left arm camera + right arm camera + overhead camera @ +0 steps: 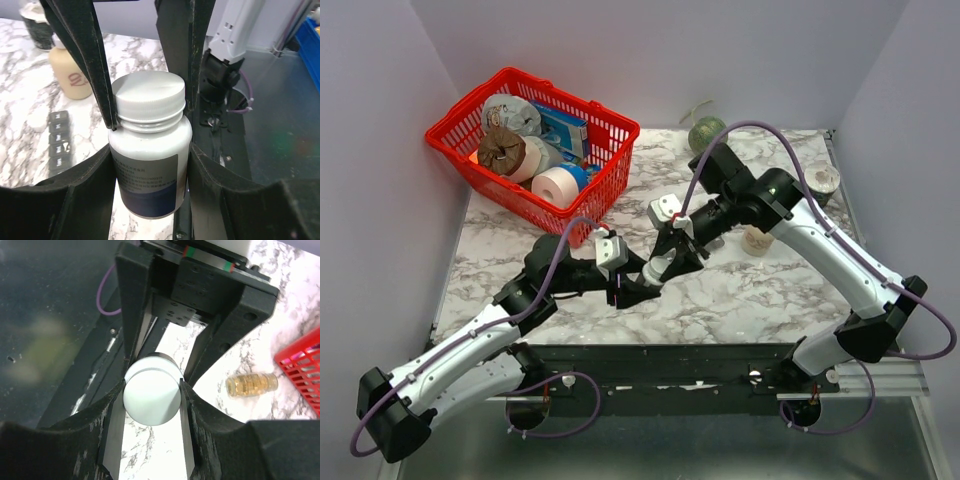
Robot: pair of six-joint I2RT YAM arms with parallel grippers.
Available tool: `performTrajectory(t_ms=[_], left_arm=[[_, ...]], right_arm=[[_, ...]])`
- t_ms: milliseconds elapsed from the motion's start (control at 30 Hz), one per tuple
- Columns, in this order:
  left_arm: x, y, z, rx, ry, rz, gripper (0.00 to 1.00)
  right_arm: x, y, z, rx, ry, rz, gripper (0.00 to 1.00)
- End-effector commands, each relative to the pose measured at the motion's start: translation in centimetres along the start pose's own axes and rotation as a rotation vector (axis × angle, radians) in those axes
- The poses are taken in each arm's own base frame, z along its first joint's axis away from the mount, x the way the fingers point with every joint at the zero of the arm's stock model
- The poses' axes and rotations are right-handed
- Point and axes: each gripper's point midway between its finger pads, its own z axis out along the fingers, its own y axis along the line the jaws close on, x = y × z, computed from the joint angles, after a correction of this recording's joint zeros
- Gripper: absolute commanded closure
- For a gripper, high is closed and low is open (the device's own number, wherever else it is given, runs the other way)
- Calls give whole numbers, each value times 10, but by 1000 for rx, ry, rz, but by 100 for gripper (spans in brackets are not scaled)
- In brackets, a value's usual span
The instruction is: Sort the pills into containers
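Observation:
My left gripper is shut on the body of a small white-capped bottle with a dark label, holding it upright above the table. From above, my right gripper is shut on that bottle's white cap, one finger against each side. The two grippers meet mid-table. The pills, tan-yellow pieces in a clear vial, lie on the marble next to the red basket. The containers, a dark-grey strip of small lidded compartments, lie on the table beyond the bottle.
A red wire basket full of rolls and packets stands at the back left. A beige nozzle bottle and a dark cup stand at the right, a green round object at the back. The table's near edge has a black rail.

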Motion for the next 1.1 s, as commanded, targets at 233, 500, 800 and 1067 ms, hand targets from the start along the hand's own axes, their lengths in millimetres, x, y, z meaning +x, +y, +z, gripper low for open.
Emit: performTrajectory(t_ms=[233,500,800,1067], left_arm=[[-70,62,-28,-420,-277,124,100],[-56,85,-34,-543,-222,90,100],[-23,67,-23,-426,-127,48,100],[-6,37,-21,-273,-67,29,100]], right_arm=[[47,-42,17,264,93,458,65],[75,-60,19,387,156,593,60],[19,-51,10,229,-8,489,16],[-19,-42,-48,282,-82,290,0]])
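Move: The capped white pill bottle is already upright in the left fingers, its cap about 4 cm above that hand; the right fingers already grip the cap, right at their pads. From the right hand, the blister pack lies roughly 20 cm ahead and 8 cm to the right, the golden pill jar some 17 cm ahead and 8 cm left, and the pump bottle about 21 cm ahead and 24 cm right, all roughly 25 cm below. With the left hand keeping its hold on the bottle and the right still pinching the cap, both hands travel some 6 cm forward, a little left and down, while twisting against each other, the left about 25 degrees counter-clockwise and the right about 30 degrees clockwise, in the tightening sense. The right fingers then open wide, let go of the cap and draw off up and to the right, while the left hand backs slightly and rises about 2 cm with the bottle. ##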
